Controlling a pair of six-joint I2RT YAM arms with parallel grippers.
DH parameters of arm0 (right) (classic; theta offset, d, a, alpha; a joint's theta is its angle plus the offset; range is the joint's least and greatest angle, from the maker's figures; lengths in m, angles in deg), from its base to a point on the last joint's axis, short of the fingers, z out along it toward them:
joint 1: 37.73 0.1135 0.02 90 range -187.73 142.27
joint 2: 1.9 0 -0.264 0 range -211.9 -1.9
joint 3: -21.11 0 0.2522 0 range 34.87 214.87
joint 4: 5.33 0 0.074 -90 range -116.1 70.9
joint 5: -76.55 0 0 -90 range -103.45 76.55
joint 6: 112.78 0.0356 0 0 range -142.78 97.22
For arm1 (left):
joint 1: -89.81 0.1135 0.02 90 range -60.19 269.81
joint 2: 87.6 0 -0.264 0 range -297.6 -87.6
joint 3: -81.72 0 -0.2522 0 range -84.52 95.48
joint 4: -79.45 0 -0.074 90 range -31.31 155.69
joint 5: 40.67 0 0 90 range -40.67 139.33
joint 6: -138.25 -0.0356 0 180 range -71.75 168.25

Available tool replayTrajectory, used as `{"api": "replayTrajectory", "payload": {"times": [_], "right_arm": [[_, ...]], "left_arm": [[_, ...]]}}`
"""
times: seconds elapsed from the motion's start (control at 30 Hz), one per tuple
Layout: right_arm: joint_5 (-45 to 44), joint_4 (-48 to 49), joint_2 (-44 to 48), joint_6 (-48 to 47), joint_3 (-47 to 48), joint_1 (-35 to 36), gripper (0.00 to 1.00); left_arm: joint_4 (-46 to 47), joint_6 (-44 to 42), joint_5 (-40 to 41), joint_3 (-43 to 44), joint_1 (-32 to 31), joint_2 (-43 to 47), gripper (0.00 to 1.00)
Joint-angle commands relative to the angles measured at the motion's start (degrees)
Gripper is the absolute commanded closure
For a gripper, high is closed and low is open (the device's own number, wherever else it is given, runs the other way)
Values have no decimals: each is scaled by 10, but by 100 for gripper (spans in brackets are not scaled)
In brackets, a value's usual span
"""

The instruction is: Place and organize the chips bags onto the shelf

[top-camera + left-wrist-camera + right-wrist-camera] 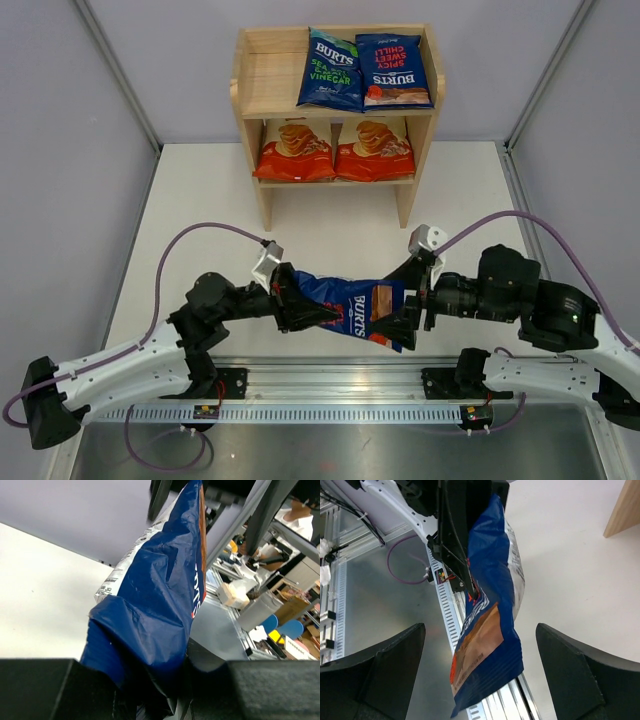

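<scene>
A dark blue Burts chips bag [350, 305] hangs above the table's near edge. My left gripper [297, 306] is shut on its left end, and the crumpled blue foil [155, 595] runs up from between the jaws [165, 690]. My right gripper [408, 312] stands open around the bag's other end [490, 630]. Its fingers [390, 665] are spread wide on both sides and do not touch the bag. The wooden shelf [268, 80] stands at the back. Two Burts bags [330, 70] [393, 70] lie on its top tier and two cassava bags [295, 150] [375, 150] on the lower one.
The left part of the shelf's top tier [272, 60] is bare wood. White table surface [330, 215] stretches between the shelf and the arms. A metal rail [340, 375] runs along the near edge under the bag. Grey walls close in both sides.
</scene>
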Motion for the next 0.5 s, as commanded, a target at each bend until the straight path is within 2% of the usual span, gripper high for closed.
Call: {"api": "replayTrajectory", "payload": {"times": [0.0, 0.07, 0.17, 0.23, 0.27, 0.33, 0.4, 0.43, 0.47], "right_arm": [[-39, 95, 11, 83, -47, 1, 1], [-56, 143, 27, 111, -76, 1, 1], [-36, 201, 36, 149, -105, 1, 1], [-21, 207, 26, 164, -104, 1, 5], [-21, 204, 23, 165, -98, 0, 10], [-40, 207, 24, 167, -100, 1, 31], [-74, 224, 33, 176, -115, 1, 40], [-81, 235, 45, 178, -121, 1, 50], [-84, 249, 51, 184, -132, 1, 53]], "left_arm": [[41, 20, 47, 29, -3, 12, 97], [52, 34, 57, 29, -3, 12, 98], [56, 48, 85, 32, -3, 9, 97], [59, 52, 95, 36, -3, 6, 97], [58, 54, 95, 38, -3, 7, 96], [61, 55, 92, 40, -2, 10, 94], [70, 55, 86, 37, -3, 17, 87], [73, 56, 86, 35, -3, 20, 85], [75, 56, 84, 33, -3, 23, 84]]}}
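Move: The blue Burts bag is pinched at one end in the left hand, its middle about 6 cm to that hand's right and 1 cm back. From the open right hand its middle lies some 7 cm left, 2 cm back and 4 cm lower, the free end between the fingers. Far out on the upper shelf, the sea salt bag is 51 cm ahead and 11 cm left, 14 cm higher; the empty space beside it is another 13 cm left. The bag's free end is taken between the right fingers: the right hand slides left about 2.5 cm along the bag, dips nearly 3 cm, then comes back up as its fingers close from wide open to about half, the wrist rolling and levelling the fingers. Meanwhile the left hand keeps its pinch and raises its end about 3 cm, edging forward. ##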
